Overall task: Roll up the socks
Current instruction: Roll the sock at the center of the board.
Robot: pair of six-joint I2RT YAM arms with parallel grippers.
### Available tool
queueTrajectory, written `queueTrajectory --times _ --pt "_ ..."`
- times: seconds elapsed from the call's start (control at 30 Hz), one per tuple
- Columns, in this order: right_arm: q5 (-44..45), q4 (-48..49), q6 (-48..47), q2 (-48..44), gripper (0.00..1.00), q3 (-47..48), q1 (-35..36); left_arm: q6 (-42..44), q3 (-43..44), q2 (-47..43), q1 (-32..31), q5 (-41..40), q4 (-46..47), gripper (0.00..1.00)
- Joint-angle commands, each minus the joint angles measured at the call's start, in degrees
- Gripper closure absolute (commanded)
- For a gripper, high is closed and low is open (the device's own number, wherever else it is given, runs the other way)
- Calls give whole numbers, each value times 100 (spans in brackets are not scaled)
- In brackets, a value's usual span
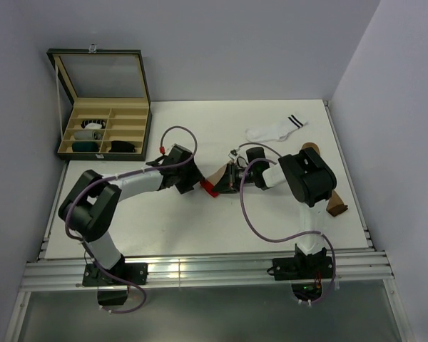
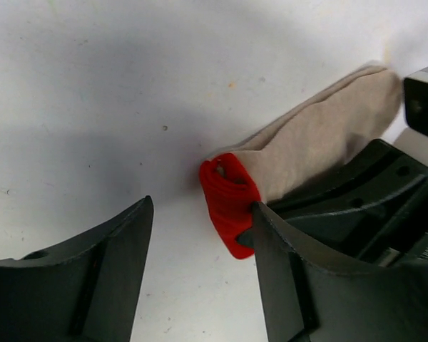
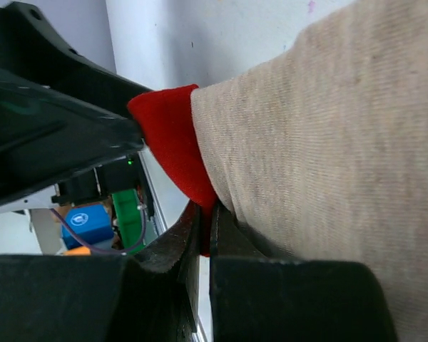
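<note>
A beige sock (image 1: pixel 218 174) with a red cuff (image 1: pixel 208 188) lies on the white table (image 1: pixel 200 228) between my two grippers. The left gripper (image 2: pixel 201 212) is open just in front of the red cuff (image 2: pixel 228 203). Its right fingertip (image 2: pixel 260 214) touches the cuff's edge, and its left finger (image 2: pixel 107 256) stands apart over bare table. My right gripper (image 3: pixel 205 222) is shut on the edge of the red cuff (image 3: pixel 170 139), with the beige sock (image 3: pixel 328 142) bulging over its fingers. A white sock with black cuff stripes (image 1: pixel 274 130) lies flat at the back right.
An open dark box (image 1: pixel 103 107) with divided compartments stands at the back left and holds a few rolled socks (image 1: pixel 93 130). A brown sock (image 1: pixel 335 203) lies partly under the right arm near the table's right edge. Grey walls close in three sides.
</note>
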Motion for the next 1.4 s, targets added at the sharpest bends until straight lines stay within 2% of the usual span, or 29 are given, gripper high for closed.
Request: queueTrajectory --times 0.0,0.27,0.47,0.53,0.67,0.7,0.8,0.83,0.93,0.97,1.07,1.37 --pt "323 -340 31 313 100 -169 -71 1 235 195 -66 71 112 39" --pt "489 -568 -39 331 100 -108 -98 151 516 573 -145 79 -107 42" --pt "841 -1078 -434 41 100 -20 -98 405 718 951 -163 44 -608 51" --pt "1052 -1201 -583 -161 94 -11 -89 476 718 1030 -172 62 -670 56" --pt "1500 -1438 -908 -661 68 -81 -10 686 823 1145 -198 9 -836 60" --pt "1614 -1482 -996 -950 66 -99 16 722 850 1188 -198 -17 -880 60" --pt "2368 -1868 -1453 -1617 57 -99 200 863 973 1250 -207 -87 -1004 60" --pt "2858 -1991 -1706 -1795 50 -64 262 889 1025 1268 -224 -105 -1021 60" --pt "3757 -2414 -2190 -2428 48 24 639 977 1105 1329 -233 -79 -1074 61" --pt "4360 -2528 -2305 -2551 48 33 771 1012 1122 1338 -233 -79 -1074 61" --pt "5215 -2651 -2745 -2938 48 103 1446 1065 1193 1382 -260 -87 -1118 61" --pt "6466 -2555 -3413 -2527 53 235 2450 1223 1430 1443 -260 -79 -1267 60"
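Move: The rolled red end of the beige sock lies about 3 cm to the left hand's right, 1 cm ahead and 3 cm below. The right hand is pinching its near right edge, so the roll's middle sits some 2 cm left and 1 cm ahead of that hand, at its height. The flat sock body's middle is roughly 7 cm ahead of the right hand and 4 cm right; the white sock is some 20 cm ahead and 17 cm right. The left hand closes partway and pinches the red roll between its fingers, after easing about 3 cm right and 2 cm down onto it, with a little forward. The right hand first keeps its pinch, then opens to about half and lets go, rising some 6 cm before sinking slightly; its wrist swings about 60 degrees so the sideways fingers tip down and forward over the sock. ##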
